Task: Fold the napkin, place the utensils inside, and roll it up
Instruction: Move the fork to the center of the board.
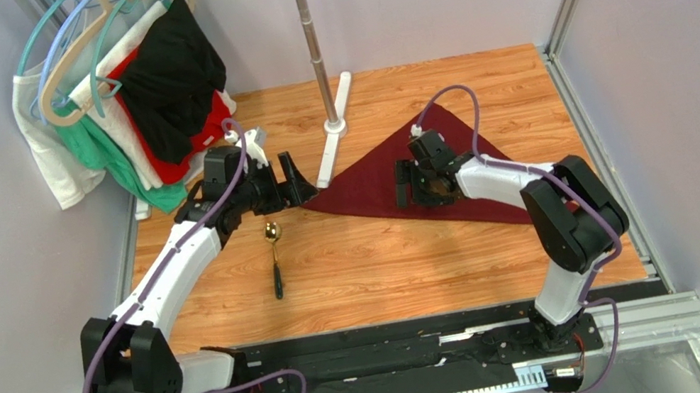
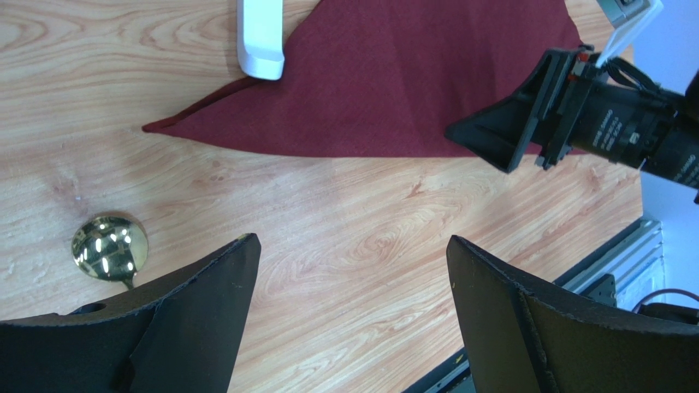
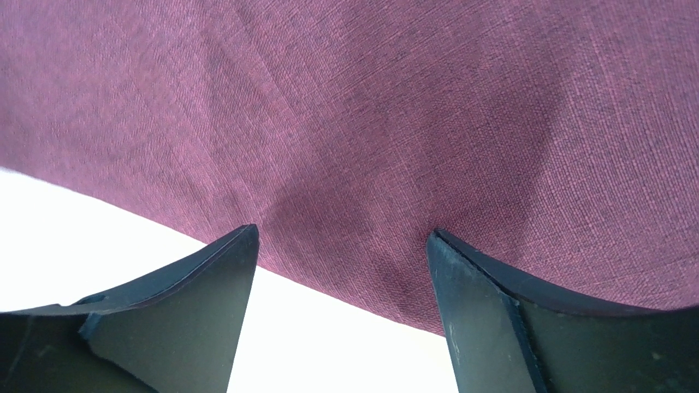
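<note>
The dark maroon napkin (image 1: 369,185) lies flat as a triangle on the wooden table, right of centre, and also fills the top of the left wrist view (image 2: 410,90). The spoon (image 1: 274,258) rests left of it, gold bowl (image 2: 109,247) toward the back, dark handle pointing to the near edge. My left gripper (image 1: 307,185) hovers open by the napkin's left tip, with bare wood between its fingers (image 2: 351,239). My right gripper (image 1: 414,196) is open just above the napkin's long near edge, cloth (image 3: 369,123) beneath it and nothing between its jaws (image 3: 340,231).
Garments on hangers (image 1: 131,95) hang at the back left. A metal pole (image 1: 305,21) rises from a white base (image 1: 333,124) that touches the napkin's back-left edge (image 2: 261,37). Grey walls stand close on both sides. A black rail (image 1: 402,344) runs along the near edge.
</note>
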Controlling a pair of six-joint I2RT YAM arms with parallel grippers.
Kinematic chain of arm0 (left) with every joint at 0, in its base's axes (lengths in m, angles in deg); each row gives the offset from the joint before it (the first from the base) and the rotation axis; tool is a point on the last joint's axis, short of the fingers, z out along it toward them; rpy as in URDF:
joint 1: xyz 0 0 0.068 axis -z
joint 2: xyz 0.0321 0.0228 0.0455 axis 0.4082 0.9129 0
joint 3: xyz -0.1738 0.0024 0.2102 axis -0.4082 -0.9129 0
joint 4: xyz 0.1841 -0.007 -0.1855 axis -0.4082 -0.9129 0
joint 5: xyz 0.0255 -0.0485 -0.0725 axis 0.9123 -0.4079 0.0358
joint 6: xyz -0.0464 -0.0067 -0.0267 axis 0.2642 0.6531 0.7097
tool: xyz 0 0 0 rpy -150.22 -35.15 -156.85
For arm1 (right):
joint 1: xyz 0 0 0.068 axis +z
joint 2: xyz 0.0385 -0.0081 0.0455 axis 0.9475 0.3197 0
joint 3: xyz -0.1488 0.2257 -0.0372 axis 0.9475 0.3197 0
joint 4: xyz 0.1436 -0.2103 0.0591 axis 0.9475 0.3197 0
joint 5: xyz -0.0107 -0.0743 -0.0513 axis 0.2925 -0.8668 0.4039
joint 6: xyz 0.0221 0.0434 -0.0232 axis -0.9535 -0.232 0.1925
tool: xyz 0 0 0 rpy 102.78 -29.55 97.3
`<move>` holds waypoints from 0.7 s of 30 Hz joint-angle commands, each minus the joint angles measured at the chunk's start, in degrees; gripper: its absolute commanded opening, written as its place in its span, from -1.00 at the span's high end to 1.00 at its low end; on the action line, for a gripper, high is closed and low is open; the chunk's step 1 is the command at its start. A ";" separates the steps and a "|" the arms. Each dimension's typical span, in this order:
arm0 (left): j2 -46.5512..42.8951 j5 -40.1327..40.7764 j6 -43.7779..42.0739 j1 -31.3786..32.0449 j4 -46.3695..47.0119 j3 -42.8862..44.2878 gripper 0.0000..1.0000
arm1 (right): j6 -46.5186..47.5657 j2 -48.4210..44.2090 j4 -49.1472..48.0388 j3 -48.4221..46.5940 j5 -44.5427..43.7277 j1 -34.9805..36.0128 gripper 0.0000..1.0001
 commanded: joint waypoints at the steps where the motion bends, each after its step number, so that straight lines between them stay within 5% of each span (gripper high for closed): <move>1: -3.17 1.84 -0.61 0.15 0.97 -1.78 -0.87 | -3.96 -2.29 4.58 6.02 1.38 4.77 -0.63; 11: -3.62 5.18 4.48 0.15 5.09 -8.81 -0.87 | -9.76 -12.57 7.05 14.47 -6.00 16.55 -0.64; 21: -7.21 8.69 11.51 1.29 7.39 -17.59 -0.80 | -0.89 -23.03 11.00 16.22 -11.19 24.38 -0.65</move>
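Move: The left hand, open, is above and beyond the fork (in fact a gold spoon with a black handle), which lies about 8 cm back, 6 cm to its left and 15 cm below. The napkin's left tip is 4 cm ahead of that hand, the white stand foot 7 cm ahead and 3 cm right. The right hand is already down on the folded napkin, whose middle lies 3 cm ahead and 6 cm to its right; the fork lies 10 cm back and 23 cm left of it. Straight back towards the bases, the right hand drags the napkin under its fingertips, level for some 14 cm and drifting slightly left, while its wrist swings about 15 degrees counter-clockwise. The left hand meanwhile sinks about 7 cm, easing back and a little left towards the fork; its fingers stay wide open, touching nothing yet. ##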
